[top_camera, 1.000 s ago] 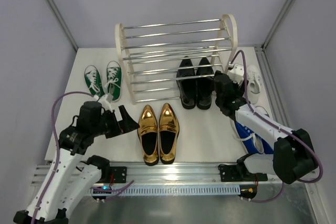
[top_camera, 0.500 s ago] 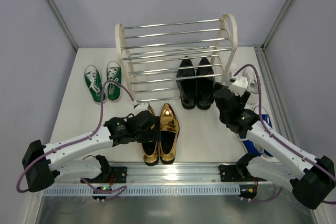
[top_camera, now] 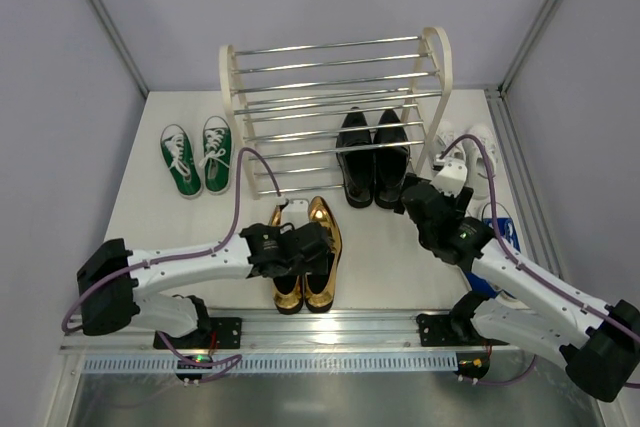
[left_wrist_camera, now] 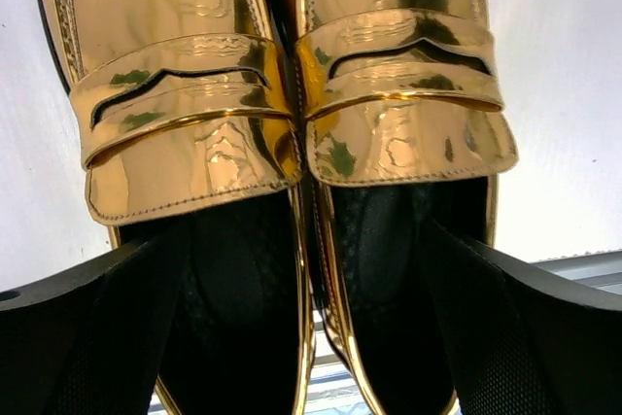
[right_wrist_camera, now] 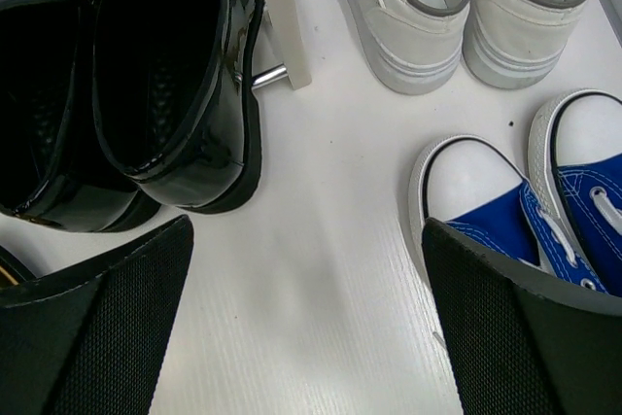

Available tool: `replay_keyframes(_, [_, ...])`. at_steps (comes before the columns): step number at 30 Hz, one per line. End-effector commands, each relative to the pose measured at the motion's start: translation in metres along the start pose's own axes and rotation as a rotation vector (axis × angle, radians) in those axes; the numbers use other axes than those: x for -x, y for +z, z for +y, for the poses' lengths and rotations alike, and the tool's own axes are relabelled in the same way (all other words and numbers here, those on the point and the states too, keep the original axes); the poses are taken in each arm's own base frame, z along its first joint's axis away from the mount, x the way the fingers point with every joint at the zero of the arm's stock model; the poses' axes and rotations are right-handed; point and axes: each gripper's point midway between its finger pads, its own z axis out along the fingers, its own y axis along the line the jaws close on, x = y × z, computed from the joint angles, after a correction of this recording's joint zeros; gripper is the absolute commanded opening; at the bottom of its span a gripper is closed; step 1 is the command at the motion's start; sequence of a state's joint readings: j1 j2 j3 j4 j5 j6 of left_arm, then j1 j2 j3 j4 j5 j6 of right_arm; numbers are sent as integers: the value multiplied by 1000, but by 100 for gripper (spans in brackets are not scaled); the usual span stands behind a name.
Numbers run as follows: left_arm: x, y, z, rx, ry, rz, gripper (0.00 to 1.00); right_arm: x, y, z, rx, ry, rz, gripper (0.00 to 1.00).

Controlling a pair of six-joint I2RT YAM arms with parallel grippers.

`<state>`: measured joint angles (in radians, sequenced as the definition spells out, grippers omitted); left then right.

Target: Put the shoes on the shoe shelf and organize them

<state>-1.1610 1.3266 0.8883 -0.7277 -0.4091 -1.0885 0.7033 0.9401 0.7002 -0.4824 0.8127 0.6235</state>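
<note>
The gold loafers (top_camera: 305,252) stand side by side at the table's front, toes toward the shoe shelf (top_camera: 335,97). My left gripper (top_camera: 318,245) hovers open over their heel openings; in the left wrist view its fingers (left_wrist_camera: 78,337) stand over the left loafer (left_wrist_camera: 185,114) and right loafer (left_wrist_camera: 398,75), gripping neither. The black dress shoes (top_camera: 371,157) sit at the shelf's bottom tier. My right gripper (top_camera: 412,197) is open over bare table (right_wrist_camera: 321,240), between the black shoes (right_wrist_camera: 165,75) and the blue sneakers (right_wrist_camera: 554,211). White sneakers (right_wrist_camera: 457,7) lie beyond.
Green sneakers (top_camera: 197,157) stand left of the shelf. The white sneakers (top_camera: 470,152) and blue sneakers (top_camera: 497,237) crowd the right edge beside the shelf's cream side panel (right_wrist_camera: 282,17). Grey walls close in on both sides.
My left arm has swung right, from beside the loafers to directly over them. The right gripper has drawn back from the shelf's right panel toward the front.
</note>
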Motion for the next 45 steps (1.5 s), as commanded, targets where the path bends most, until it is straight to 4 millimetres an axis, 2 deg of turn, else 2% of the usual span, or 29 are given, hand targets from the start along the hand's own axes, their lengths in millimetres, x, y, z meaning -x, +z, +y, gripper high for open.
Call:
replay_keyframes(1, [29, -24, -19, -37, -64, -128, 98, 3, -6, -2, 18, 28, -14, 100])
replay_keyframes(3, [32, -30, -21, -52, -65, -142, 98, 4, -8, -2, 23, 25, -17, 100])
replay_keyframes(5, [29, -25, -25, -61, -64, -135, 97, 6, -10, -2, 27, 28, -19, 100])
replay_keyframes(9, [-1, -4, -25, -40, -46, -27, 92, 8, -12, -3, 35, 29, -16, 100])
replay_keyframes(12, [-12, 3, -25, -46, -68, -18, 88, 6, -15, -6, 31, 26, -7, 100])
replay_keyframes(14, [-20, 7, -16, -33, -68, -15, 79, 6, -18, -8, 35, 32, -5, 100])
replay_keyframes(15, [-22, 9, -14, -31, -72, -14, 63, 6, -18, -9, 38, 37, -5, 99])
replay_keyframes(17, [-26, 13, -10, -26, -75, -16, 45, 4, -20, -11, 43, 39, -8, 99])
replay_keyframes(18, [-27, 14, -9, -24, -82, -17, 26, 3, -20, -12, 46, 39, -6, 98])
replay_keyframes(21, [-32, 18, -9, -17, -91, -24, 7, 1, -20, -14, 40, 38, -1, 98])
replay_keyframes(23, [-37, 19, -9, -18, -89, -47, 0, 1, -21, -15, 36, 33, -2, 98])
replay_keyframes(25, [-44, 18, -12, -23, -87, -68, 0, 3, -21, -16, 33, 35, -5, 98])
replay_keyframes(29, [-37, 4, -11, 11, -55, -155, 0, 3, -22, -16, 34, 26, -6, 98])
replay_keyframes(30, [-22, -6, -19, 3, -56, -217, 0, 3, -21, -17, 33, 28, -7, 98])
replay_keyframes(32, [-15, -22, -15, 32, -8, -278, 0, 3, -21, -17, 31, 26, -7, 97])
replay_keyframes(33, [-2, -34, -17, 46, 9, -337, 0, 2, -21, -17, 33, 23, -6, 97])
replay_keyframes(40, [36, -54, -4, 85, 12, -519, 0, 4, -21, -17, 34, 21, -14, 97])
replay_keyframes(45, [58, -65, 14, 107, -16, -639, 0, 6, -21, -17, 39, 19, -23, 97])
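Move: The gold loafers, side by side, have their middle about 3 cm ahead of the left hand and 5 cm below, with their shared seam under the hand. The black pair stands some 27 cm ahead and 18 cm right, the shoe shelf's front lower bar about 19 cm ahead and 8 cm right, and the green pair about 26 cm ahead and 25 cm left. From the right hand, the gold pair lies roughly 31 cm left, 9 cm back and 12 cm below. The left fingers pinch the two touching inner walls of the gold loafers, one finger inside each shoe: the open hand first bobs up and right about 2 cm, then sinks some 5 cm, easing back, as it shuts. Keeping its grip, it draws back a little, then rises about 5 cm, swinging forward and left again while the fingers tip up some 20 degrees. The open, empty right hand drifts back about 2 cm. ##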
